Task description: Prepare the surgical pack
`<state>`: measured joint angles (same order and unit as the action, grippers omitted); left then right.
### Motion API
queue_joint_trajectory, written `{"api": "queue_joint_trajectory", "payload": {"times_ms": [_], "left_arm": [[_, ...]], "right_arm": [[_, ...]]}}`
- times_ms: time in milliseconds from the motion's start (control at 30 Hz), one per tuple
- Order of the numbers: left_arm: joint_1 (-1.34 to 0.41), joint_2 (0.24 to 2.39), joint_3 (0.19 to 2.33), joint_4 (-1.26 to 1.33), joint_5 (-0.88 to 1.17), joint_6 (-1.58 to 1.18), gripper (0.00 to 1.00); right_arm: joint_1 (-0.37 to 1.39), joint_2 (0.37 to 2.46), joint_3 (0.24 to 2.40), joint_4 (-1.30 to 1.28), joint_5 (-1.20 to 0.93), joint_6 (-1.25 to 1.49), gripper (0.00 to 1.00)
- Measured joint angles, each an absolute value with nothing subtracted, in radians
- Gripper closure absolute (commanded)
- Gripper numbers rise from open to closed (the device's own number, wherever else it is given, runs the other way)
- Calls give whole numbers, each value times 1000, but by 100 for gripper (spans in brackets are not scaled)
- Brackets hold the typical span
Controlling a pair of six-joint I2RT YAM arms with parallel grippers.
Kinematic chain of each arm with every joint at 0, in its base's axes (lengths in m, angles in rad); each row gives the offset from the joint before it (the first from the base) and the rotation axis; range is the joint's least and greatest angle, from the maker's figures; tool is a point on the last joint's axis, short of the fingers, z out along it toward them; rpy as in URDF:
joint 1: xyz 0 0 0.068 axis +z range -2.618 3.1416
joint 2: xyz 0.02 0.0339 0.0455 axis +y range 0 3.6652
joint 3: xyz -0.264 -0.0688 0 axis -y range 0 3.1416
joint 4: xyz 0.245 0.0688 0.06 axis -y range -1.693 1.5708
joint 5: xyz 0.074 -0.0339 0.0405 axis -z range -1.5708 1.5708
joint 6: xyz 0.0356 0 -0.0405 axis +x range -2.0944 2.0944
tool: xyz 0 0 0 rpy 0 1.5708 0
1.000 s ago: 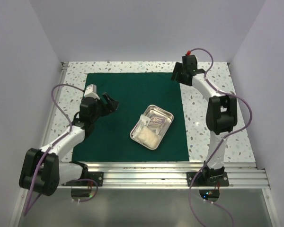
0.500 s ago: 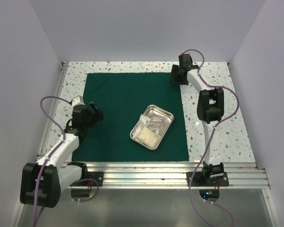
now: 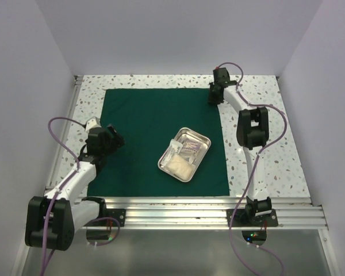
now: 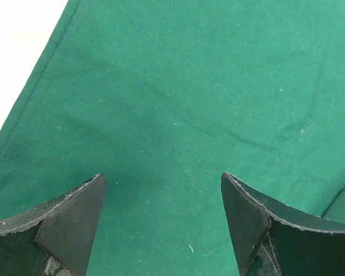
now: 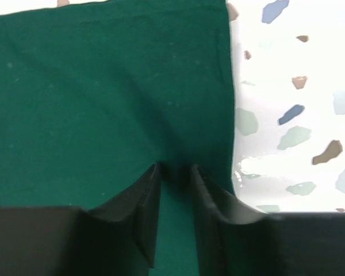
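The surgical pack (image 3: 144, 121) is a dark green cloth lying flat and square on the speckled table. My right gripper (image 3: 213, 98) is down on its far right corner. In the right wrist view the jaws (image 5: 175, 168) stand close together with a ridge of the cloth (image 5: 92, 86) pinched between the tips, and creases run out from them. My left gripper (image 3: 116, 141) hovers over the cloth's left edge. In the left wrist view it (image 4: 164, 178) is open wide, with only flat green cloth (image 4: 190, 86) between the fingers.
A small shiny steel tray (image 3: 207, 141) with pale packets (image 3: 180, 164) in it stands on the cloth right of centre. Bare speckled table (image 3: 259, 155) borders the cloth on the right, far side and left. White walls close in the table.
My left arm has shifted a little left and toward the front, near the cloth's left edge. My right gripper has gone down onto the far right corner, and its jaws have closed in on the cloth.
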<state>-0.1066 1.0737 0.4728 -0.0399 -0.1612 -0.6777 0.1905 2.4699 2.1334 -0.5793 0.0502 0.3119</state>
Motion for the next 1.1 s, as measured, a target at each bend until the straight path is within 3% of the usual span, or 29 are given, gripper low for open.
{"api": "queue_joint_trajectory", "payload": {"times_ms": [133, 467, 667, 867, 1100], "left_arm": [[-105, 1073, 473, -40, -163, -665, 16], [-105, 1056, 476, -42, -171, -631, 15], [-105, 1079, 488, -41, -170, -624, 15], [-105, 1164, 503, -28, -157, -623, 15], [-105, 1327, 566, 16, -132, -622, 16]], "right_arm": [[197, 2471, 2133, -580, 55, 323, 100], [135, 2459, 2088, -525, 15, 416, 100], [7, 2344, 1892, -455, 51, 515, 100], [-146, 2098, 1518, -343, 227, 651, 100], [-133, 2032, 1451, -282, 294, 709, 100]]}}
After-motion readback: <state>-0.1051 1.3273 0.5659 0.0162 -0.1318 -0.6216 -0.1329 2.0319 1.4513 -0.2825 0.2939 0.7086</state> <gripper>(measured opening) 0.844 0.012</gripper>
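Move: The right hand is right over the cloth near its far right corner, the corner tip some 6 cm ahead and 2 cm to the right of it at about table height; the tray sits about 27 cm back and 15 cm left. From the left hand, the cloth's near left corner is roughly 21 cm back, 7 cm left and 6 cm down, and the far right corner some 34 cm ahead and 50 cm to the right. The right fingers finish closing and pinch the cloth just inside its far right corner, then haul it low across the table about 21 cm to the right and 8 cm back, turning some 45 degrees clockwise and rising a couple of centimetres near the end, grip kept. The open left hand waits almost still, then sinks about 3 cm while easing forward, fingers tipping a little further down, over the cloth's near left corner as that comes round beneath it. ##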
